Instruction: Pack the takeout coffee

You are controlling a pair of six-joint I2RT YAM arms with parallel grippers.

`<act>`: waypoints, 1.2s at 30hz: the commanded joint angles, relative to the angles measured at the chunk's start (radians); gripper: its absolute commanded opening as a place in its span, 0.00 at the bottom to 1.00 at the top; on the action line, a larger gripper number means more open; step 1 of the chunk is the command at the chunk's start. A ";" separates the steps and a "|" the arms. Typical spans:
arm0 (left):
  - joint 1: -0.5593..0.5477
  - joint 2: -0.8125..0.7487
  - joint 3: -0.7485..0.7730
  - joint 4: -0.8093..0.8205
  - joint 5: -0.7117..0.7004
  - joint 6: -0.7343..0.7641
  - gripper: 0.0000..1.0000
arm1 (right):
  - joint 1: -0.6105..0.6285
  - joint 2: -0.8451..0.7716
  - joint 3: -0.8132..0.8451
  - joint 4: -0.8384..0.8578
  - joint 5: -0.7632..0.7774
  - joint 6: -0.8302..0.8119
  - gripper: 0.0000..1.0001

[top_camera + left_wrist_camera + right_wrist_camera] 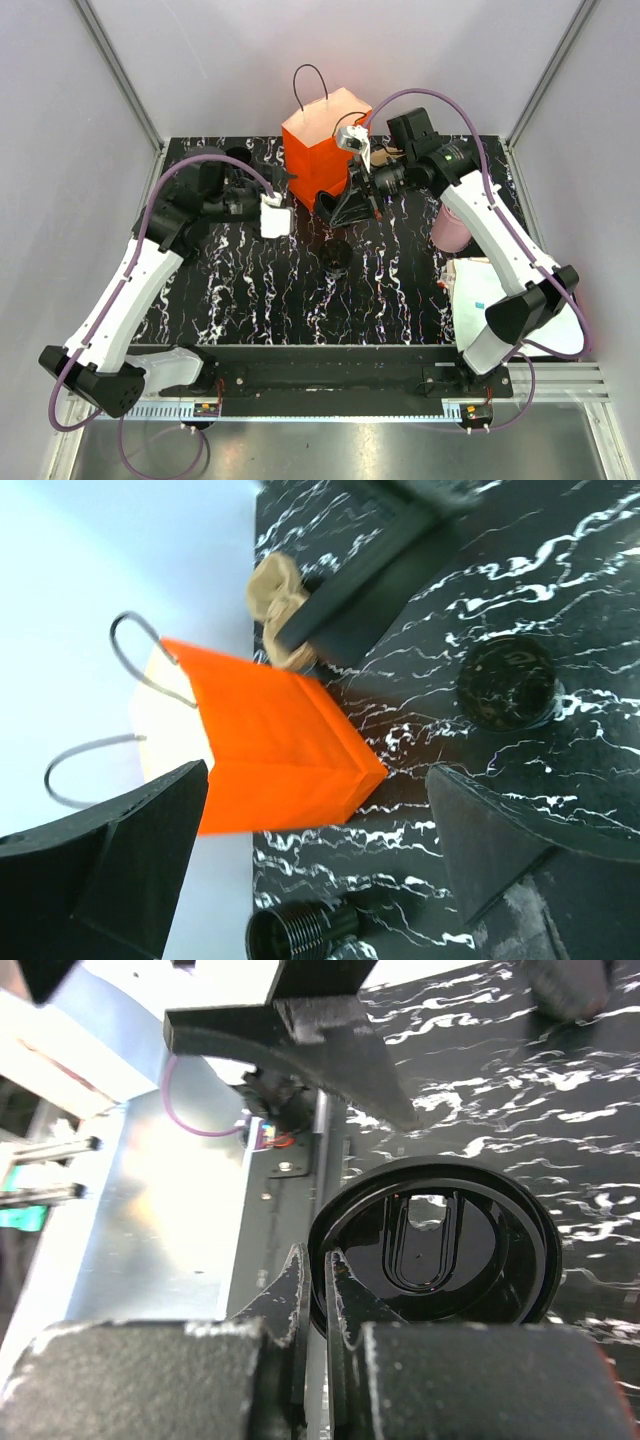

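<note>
My right gripper (318,1256) is shut on the raised rim of the takeout coffee (435,1245). Its round black lid with a sip slot faces the right wrist camera and hides the cup body. In the top view the right gripper (350,205) holds this dark shape (332,207) high beside the front of the orange paper bag (320,145). The bag stands upright with its handles up. Left of the bag (270,750), my left gripper (283,182) is open, with nothing between its fingers (130,850).
Another small black cup (336,258) stands on the marble table (260,290), also in the left wrist view (507,680). A ribbed black cylinder (300,935) lies near the back left. The brown pulp tray (278,600) sits to the right of the bag. A pink cup (450,230) and white sheets (500,300) are at right.
</note>
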 commanded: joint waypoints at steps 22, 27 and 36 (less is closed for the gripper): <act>-0.007 0.171 0.051 0.058 0.744 -0.298 0.99 | -0.005 -0.079 0.058 -0.232 -0.353 -0.171 0.04; -0.009 0.196 0.065 0.056 0.829 -0.318 0.99 | -0.005 -0.082 0.042 -0.230 -0.374 -0.185 0.03; -0.010 0.246 0.146 -0.195 0.955 -0.093 0.97 | -0.010 -0.057 0.035 -0.229 -0.400 -0.195 0.03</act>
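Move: The black lid, pinched in the right fingertips, lies about 7 cm right of the open left hand, 1 cm back and level with it. The clear cup stands some 8 cm right, 1 cm back and 31 cm below the left hand; the orange bag about 19 cm ahead, 7 cm right, 22 cm below. From the right hand, the lid's middle is 3 cm ahead and 1 cm left, level; the left fingers are 4 cm ahead, 8 cm left, level. Open left hand swings about 10 cm back-right, turning clockwise towards the lid the right keeps pinched, drawing back and up. ##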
